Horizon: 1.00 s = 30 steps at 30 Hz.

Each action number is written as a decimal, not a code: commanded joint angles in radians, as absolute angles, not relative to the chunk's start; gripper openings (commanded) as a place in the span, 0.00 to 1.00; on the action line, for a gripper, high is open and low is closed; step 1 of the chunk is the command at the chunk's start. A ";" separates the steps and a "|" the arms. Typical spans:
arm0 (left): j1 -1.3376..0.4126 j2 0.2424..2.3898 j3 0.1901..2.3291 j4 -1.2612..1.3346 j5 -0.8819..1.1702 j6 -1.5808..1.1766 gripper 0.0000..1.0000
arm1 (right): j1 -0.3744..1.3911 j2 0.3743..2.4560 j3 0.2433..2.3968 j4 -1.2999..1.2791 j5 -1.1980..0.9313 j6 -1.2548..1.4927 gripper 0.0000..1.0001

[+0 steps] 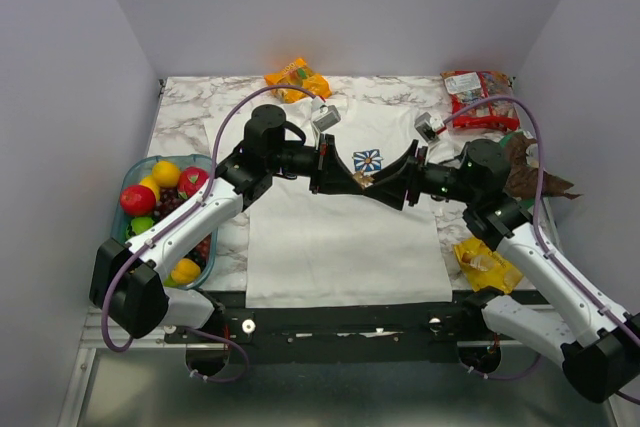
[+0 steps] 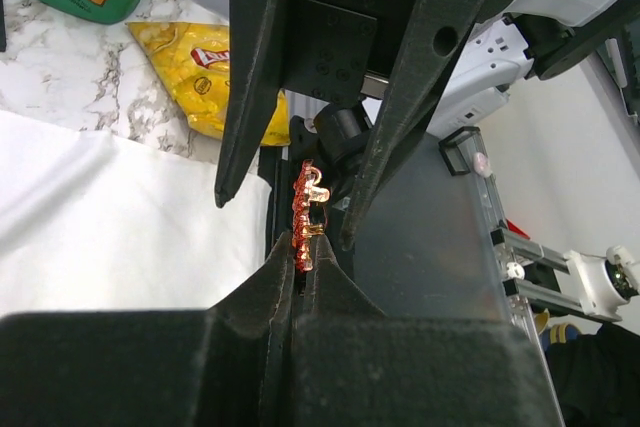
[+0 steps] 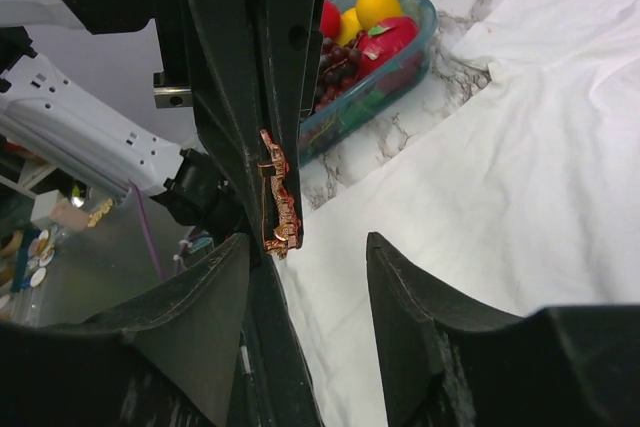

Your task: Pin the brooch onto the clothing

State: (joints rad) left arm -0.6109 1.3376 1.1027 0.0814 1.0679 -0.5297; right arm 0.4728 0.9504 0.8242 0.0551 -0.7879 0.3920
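The brooch (image 2: 305, 209), a small orange-red jewelled pin, stands edge-on between the tips of my left gripper (image 2: 300, 259), which is shut on its lower end. Both hover over the white T-shirt (image 1: 340, 237), just below its blue-and-white daisy print (image 1: 368, 160). My right gripper (image 3: 308, 244) faces the left one tip to tip and is open. Its fingers (image 2: 250, 67) straddle the brooch (image 3: 276, 209), which lies close to its left finger and well clear of the right one. In the top view the brooch (image 1: 366, 180) is a small speck where the two grippers meet.
A teal bin (image 1: 128, 175) of fruit sits at the left of the shirt. An orange snack bag (image 1: 297, 77) lies behind the collar, a red packet (image 1: 475, 92) at the back right, and a yellow chip bag (image 1: 483, 262) at the right under my right arm.
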 commanded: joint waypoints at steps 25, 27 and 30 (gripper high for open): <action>-0.630 1.345 1.089 0.097 1.109 -0.531 0.00 | 0.485 1.023 0.818 0.195 -0.810 0.445 0.29; -0.634 1.347 1.092 0.089 1.111 -0.526 0.00 | 0.485 1.031 0.825 0.187 -0.796 0.446 0.26; -0.638 1.345 1.095 0.081 1.111 -0.515 0.00 | 0.485 1.040 0.831 0.169 -0.772 0.445 0.18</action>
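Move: The brooch, held by the left fingertips about 1 cm to the right of the left hand's grip point and level with it, lies some 3 cm to the left of the open right hand, 1 cm ahead and 1 cm higher. The tips of the left gripper's fingers sit right behind it, roughly 4 cm left of the right hand and 1 cm ahead. The shirt's flower print is far below, about 15 cm ahead of the right hand, hardly to either side, 25 cm down. The right hand, fingers pointing left at the left gripper, eases about 1 cm farther left towards the brooch, rising about 1 cm and then sinking back half of that, while its fingers close from a little over half open to about a fifth, one on either side of the brooch, and begin to pinch it. The left hand keeps its shut grip on the brooch and stays nearly in place, giving way downward by barely 1 cm near the end. ##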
